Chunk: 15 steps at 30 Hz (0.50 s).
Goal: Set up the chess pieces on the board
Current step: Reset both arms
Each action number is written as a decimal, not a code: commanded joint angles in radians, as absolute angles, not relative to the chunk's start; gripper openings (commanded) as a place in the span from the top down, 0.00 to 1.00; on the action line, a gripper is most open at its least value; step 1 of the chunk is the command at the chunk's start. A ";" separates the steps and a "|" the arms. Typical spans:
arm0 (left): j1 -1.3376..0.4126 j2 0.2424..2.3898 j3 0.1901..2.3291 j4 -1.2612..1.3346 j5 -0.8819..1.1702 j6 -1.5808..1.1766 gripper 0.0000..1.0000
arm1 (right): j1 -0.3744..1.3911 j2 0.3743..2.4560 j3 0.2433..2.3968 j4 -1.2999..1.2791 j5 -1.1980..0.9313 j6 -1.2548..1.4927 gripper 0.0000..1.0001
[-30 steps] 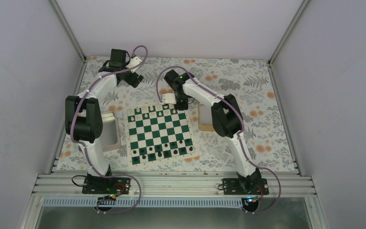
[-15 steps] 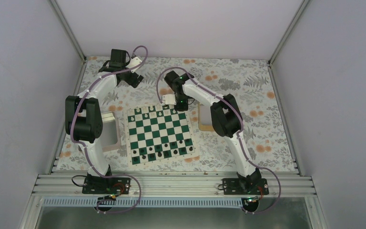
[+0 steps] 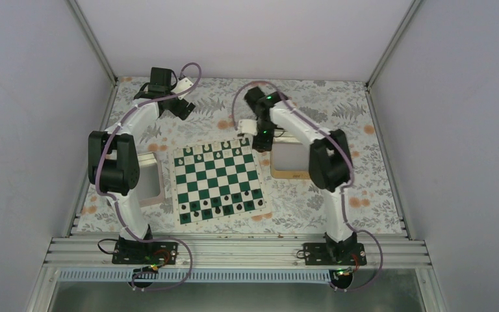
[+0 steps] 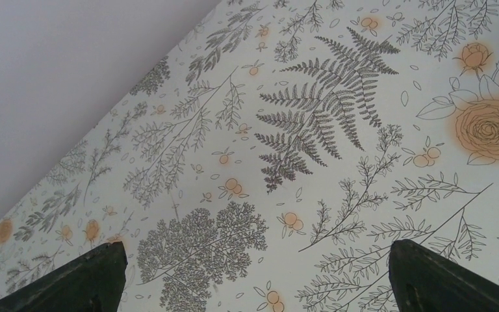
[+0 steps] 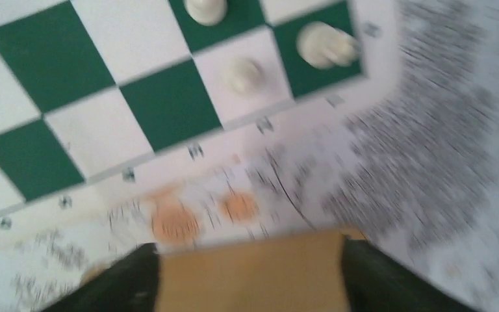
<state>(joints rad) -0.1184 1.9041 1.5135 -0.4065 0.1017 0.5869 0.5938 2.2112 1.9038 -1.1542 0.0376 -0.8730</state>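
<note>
The green-and-white board (image 3: 217, 179) lies mid-table. White chess pieces (image 3: 208, 151) stand along its far rows and dark ones (image 3: 217, 207) along its near rows. My right gripper (image 3: 252, 133) hovers just off the board's far right corner. In the blurred right wrist view its jaws (image 5: 250, 276) stand apart over a tan tin rim (image 5: 253, 260), holding nothing. The board corner (image 5: 52, 58) there carries three white pieces (image 5: 325, 44). My left gripper (image 3: 183, 109) hangs wide open at the far left, with only floral cloth between its fingers (image 4: 91, 276).
A tan-rimmed tin (image 3: 292, 161) sits right of the board, partly under my right arm. A second tray (image 3: 151, 185) lies left of the board, half hidden by the left arm. Floral cloth (image 4: 299, 130) covers the table, with walls close around it.
My right gripper has moved right, away from the board's far row and over the tin's corner, and its jaws have opened. The left arm has not moved.
</note>
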 commanded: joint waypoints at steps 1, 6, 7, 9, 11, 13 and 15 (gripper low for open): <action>-0.112 1.856 1.502 -0.374 0.106 0.588 0.00 | 0.511 1.981 1.860 -1.136 0.020 -0.808 0.00; -0.112 1.851 1.501 -0.369 0.109 0.585 0.00 | 0.477 1.811 1.749 -0.986 0.044 -0.750 0.00; -0.112 1.850 1.502 -0.370 0.109 0.585 0.00 | 0.476 1.773 1.705 -0.946 0.053 -0.746 0.00; -0.111 1.846 1.501 -0.368 0.113 0.583 0.00 | 0.472 1.727 1.640 -0.869 0.071 -0.743 0.00; -0.112 1.842 1.500 -0.365 0.119 0.581 0.00 | 0.468 1.696 1.595 -0.800 0.076 -0.739 0.00; -0.112 1.840 1.500 -0.364 0.124 0.582 0.00 | 0.464 1.676 1.559 -0.768 0.068 -0.745 0.00; -0.112 1.841 1.504 -0.368 0.126 0.581 0.00 | 0.462 1.672 1.545 -0.740 0.070 -0.735 0.00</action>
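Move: The gripper is already clear of the pawn it set on the board's far right edge, which stands about 5 cm to its left, 1 cm ahead and some 4 cm below. The beige tray's middle lies about 11 cm to its right, about level and 3 cm lower; the corner piece is 4 cm ahead and 5 cm left. From the left hand the tray is some 13 cm back and 35 cm right, about 11 cm below. Touching nothing, the right hand heads away from the freshly placed pawn, rising fast by about 15 cm and swinging some 6 cm right over the beige tray's left side, the climb stopping near the end. The half-open fingers spread fully while the wrist tips its fingertips forward by roughly 25 degrees and turns somewhat clockwise. ##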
